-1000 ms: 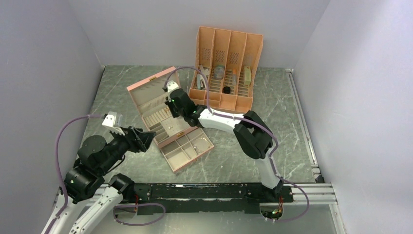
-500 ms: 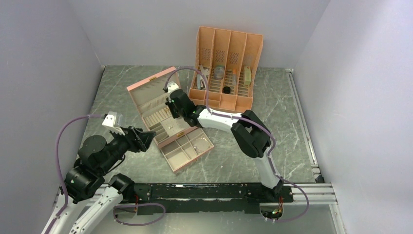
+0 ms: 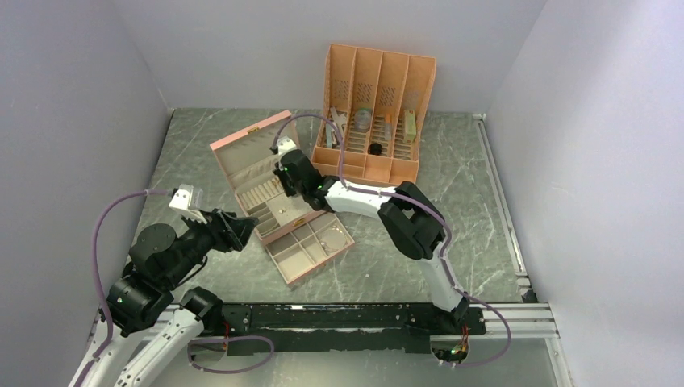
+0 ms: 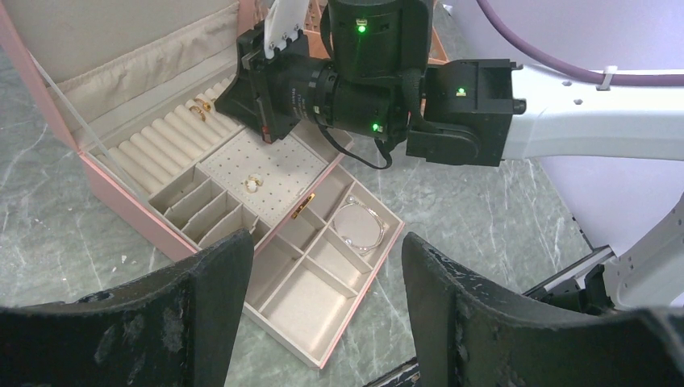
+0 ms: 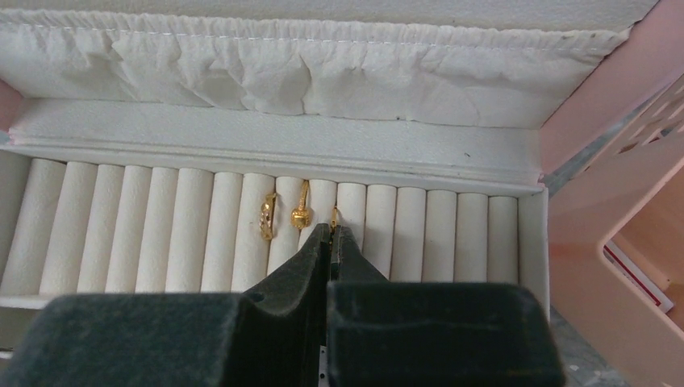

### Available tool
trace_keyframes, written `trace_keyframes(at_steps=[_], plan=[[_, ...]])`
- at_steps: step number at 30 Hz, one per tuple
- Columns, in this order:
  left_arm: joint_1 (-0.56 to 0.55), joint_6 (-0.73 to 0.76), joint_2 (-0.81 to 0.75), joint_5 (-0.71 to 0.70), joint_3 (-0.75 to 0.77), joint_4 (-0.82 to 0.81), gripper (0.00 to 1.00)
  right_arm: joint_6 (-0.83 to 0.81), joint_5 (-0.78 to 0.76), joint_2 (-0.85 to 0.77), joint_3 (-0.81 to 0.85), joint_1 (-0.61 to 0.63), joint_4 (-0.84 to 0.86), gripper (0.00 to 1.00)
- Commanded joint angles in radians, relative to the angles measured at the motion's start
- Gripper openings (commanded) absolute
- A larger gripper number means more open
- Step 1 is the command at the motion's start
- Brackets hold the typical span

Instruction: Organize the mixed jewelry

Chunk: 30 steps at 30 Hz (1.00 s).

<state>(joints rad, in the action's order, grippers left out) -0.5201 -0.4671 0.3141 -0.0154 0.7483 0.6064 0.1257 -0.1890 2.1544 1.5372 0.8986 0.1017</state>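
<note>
The pink jewelry box (image 3: 242, 157) lies open mid-table. In the right wrist view my right gripper (image 5: 332, 230) is shut, with a thin gold ring (image 5: 334, 214) pinched at its tips over the white ring rolls (image 5: 161, 234). Two more gold rings (image 5: 268, 215) (image 5: 302, 214) sit in the slots just left of it. From the left wrist view, small gold earrings (image 4: 255, 183) rest on the perforated pad and a silver bracelet (image 4: 359, 226) lies in a drawer compartment. My left gripper (image 4: 327, 246) hangs open and holds nothing, above the table near the box's front-left corner.
An orange slotted organizer (image 3: 375, 105) with grey and black oddments stands at the back, just behind the right arm (image 3: 403, 218). The box's pulled-out drawer (image 3: 310, 250) juts toward the arm bases. Grey walls close in the marble table (image 3: 468, 201) on three sides.
The right arm's elbow has crept slightly left. The right gripper has come down a little with its ring; the left gripper and the other jewelry have stayed where they were.
</note>
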Motion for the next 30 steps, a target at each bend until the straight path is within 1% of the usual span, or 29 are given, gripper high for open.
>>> trace_keyframes(at_steps=[1,4,8,12,18,25,28,30], plan=[[0.007,0.001,-0.001,-0.015,-0.006,-0.027,0.72,-0.003,-0.04,0.069,0.008,-0.006,-0.035,0.0],[0.008,0.001,-0.001,-0.015,-0.006,-0.028,0.72,0.001,-0.046,0.083,0.0,-0.006,-0.039,0.0],[0.008,0.001,0.0,-0.015,-0.006,-0.028,0.72,0.01,-0.04,0.059,-0.023,-0.006,-0.027,0.0],[0.008,0.003,0.0,-0.015,-0.006,-0.028,0.72,0.015,-0.04,0.025,-0.012,-0.006,-0.045,0.12],[0.009,0.0,-0.001,-0.018,-0.004,-0.024,0.72,0.029,-0.033,-0.062,-0.002,-0.006,-0.06,0.21],[0.008,0.001,0.0,-0.024,-0.004,-0.025,0.72,0.066,0.002,-0.239,-0.07,-0.002,-0.068,0.37],[0.009,0.001,0.0,-0.026,-0.003,-0.024,0.72,0.101,0.016,-0.343,-0.151,0.01,-0.083,0.4],[0.008,0.001,-0.003,-0.026,-0.004,-0.022,0.72,0.126,0.012,-0.425,-0.24,0.035,-0.091,0.42]])
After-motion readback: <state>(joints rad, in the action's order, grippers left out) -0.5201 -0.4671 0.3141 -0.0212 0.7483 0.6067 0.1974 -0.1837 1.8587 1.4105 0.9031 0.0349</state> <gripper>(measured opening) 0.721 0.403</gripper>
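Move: The right hand's shut fingers already hold a gold ring at the ring rolls; the slot for it is straight below, about 1 cm down. Two seated rings lie in the neighbouring slots, one about 1 cm back and 1 cm left of the hand, the other some 2 cm back and 2 cm left, and the pearl jewelry lies on the dotted pad about 8 cm straight back. From the left hand the slot is roughly 22 cm ahead, 6 cm to the right and 20 cm below. The right hand eases the held ring down the last few millimetres between the ring rolls and pauses there, still pinching it, then opens its fingers to somewhat under half of their range and lets go. Still opening, it lifts away from the rolls, slowly and then fast, rising about 9 cm while drawing some 3 cm back and 3 cm to the right, with only a slight roll of the wrist that brings its left side up. ##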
